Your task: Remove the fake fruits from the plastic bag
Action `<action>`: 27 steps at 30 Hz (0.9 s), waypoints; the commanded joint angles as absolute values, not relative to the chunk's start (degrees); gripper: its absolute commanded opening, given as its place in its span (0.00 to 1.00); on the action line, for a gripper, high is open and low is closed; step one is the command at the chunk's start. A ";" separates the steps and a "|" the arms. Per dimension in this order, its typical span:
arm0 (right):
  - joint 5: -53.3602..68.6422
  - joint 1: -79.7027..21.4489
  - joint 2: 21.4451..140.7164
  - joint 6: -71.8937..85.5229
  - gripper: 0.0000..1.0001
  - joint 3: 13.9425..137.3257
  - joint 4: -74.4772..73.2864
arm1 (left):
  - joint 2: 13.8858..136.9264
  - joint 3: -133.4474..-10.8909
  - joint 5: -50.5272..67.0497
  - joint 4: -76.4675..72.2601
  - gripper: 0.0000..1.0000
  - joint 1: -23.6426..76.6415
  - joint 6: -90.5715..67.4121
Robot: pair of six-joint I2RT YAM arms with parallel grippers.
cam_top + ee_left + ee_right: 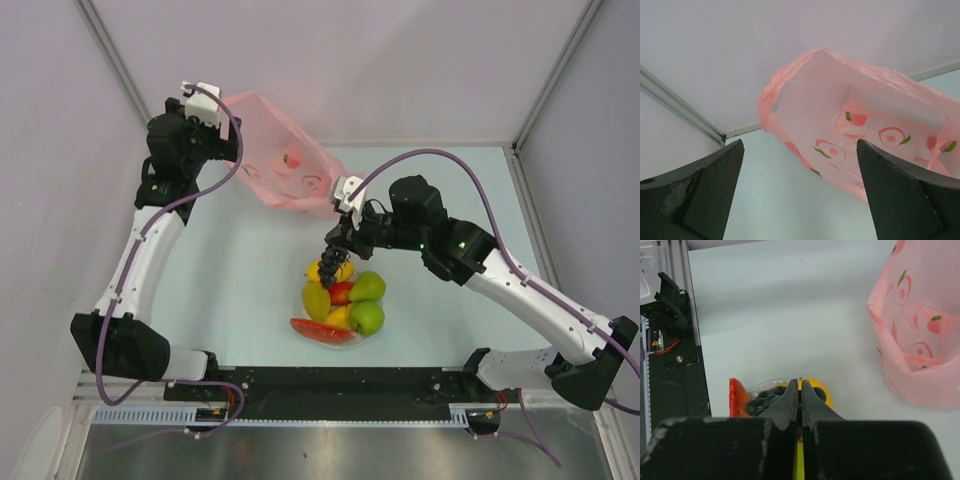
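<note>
The pink plastic bag [285, 165] stands crumpled at the back left, its mouth toward my left gripper; it also shows in the left wrist view [860, 135] and the right wrist view [917, 335]. My left gripper [215, 122] [800, 145] is open and empty just short of the bag. My right gripper [340, 236] [800, 382] is shut on the dark purple grape bunch [330, 262] [765, 400], which hangs just above the pile of fruits. Below lie a yellow-orange mango [343, 270], a red mango [342, 292], two green pears [367, 287], and a watermelon slice [322, 331] [737, 397].
The fruits sit in a shallow round bowl [375, 335] at the table's middle front. The black base rail [320, 390] runs along the near edge. Grey walls close in the back and sides.
</note>
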State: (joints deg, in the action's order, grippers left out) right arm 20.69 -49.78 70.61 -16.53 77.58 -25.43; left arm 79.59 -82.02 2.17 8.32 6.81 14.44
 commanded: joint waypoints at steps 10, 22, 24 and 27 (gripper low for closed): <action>23.29 -52.03 70.84 -11.52 0.00 73.48 -23.91 | 69.88 -74.10 4.21 8.61 1.00 5.71 12.31; 23.73 -52.91 71.89 -9.06 0.00 69.26 -22.86 | 66.62 -70.93 5.71 9.14 1.00 3.78 11.16; 23.99 -52.91 72.24 -8.70 0.00 68.91 -22.76 | 66.36 -70.31 5.80 8.88 1.00 3.43 10.99; 24.26 -52.91 72.86 -8.88 0.00 68.91 -22.68 | 66.09 -69.70 6.24 8.62 1.00 2.99 10.37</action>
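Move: Below the right hand, which already holds the black grapes by one end, the fruit plate lies some 20 cm down and about 5 cm back. From this hand the yellow mango is 4 cm ahead and 3 cm left, the watermelon slice 9 cm back and 5 cm left, the nearer green pear 6 cm back and 6 cm right. From the left hand the plate is roughly 29 cm back and 31 cm right; the bag sits 12 cm ahead, 15 cm right. Lowering the held grapes towards the fruit on the plate, the right hand sinks about 8 cm, drawing back some 3 cm, with its fingers kept shut while the wrist rolls and the fingertips dip a little. The left hand, empty and wide open, backs away from the bag about 5 cm, sinking slightly. ##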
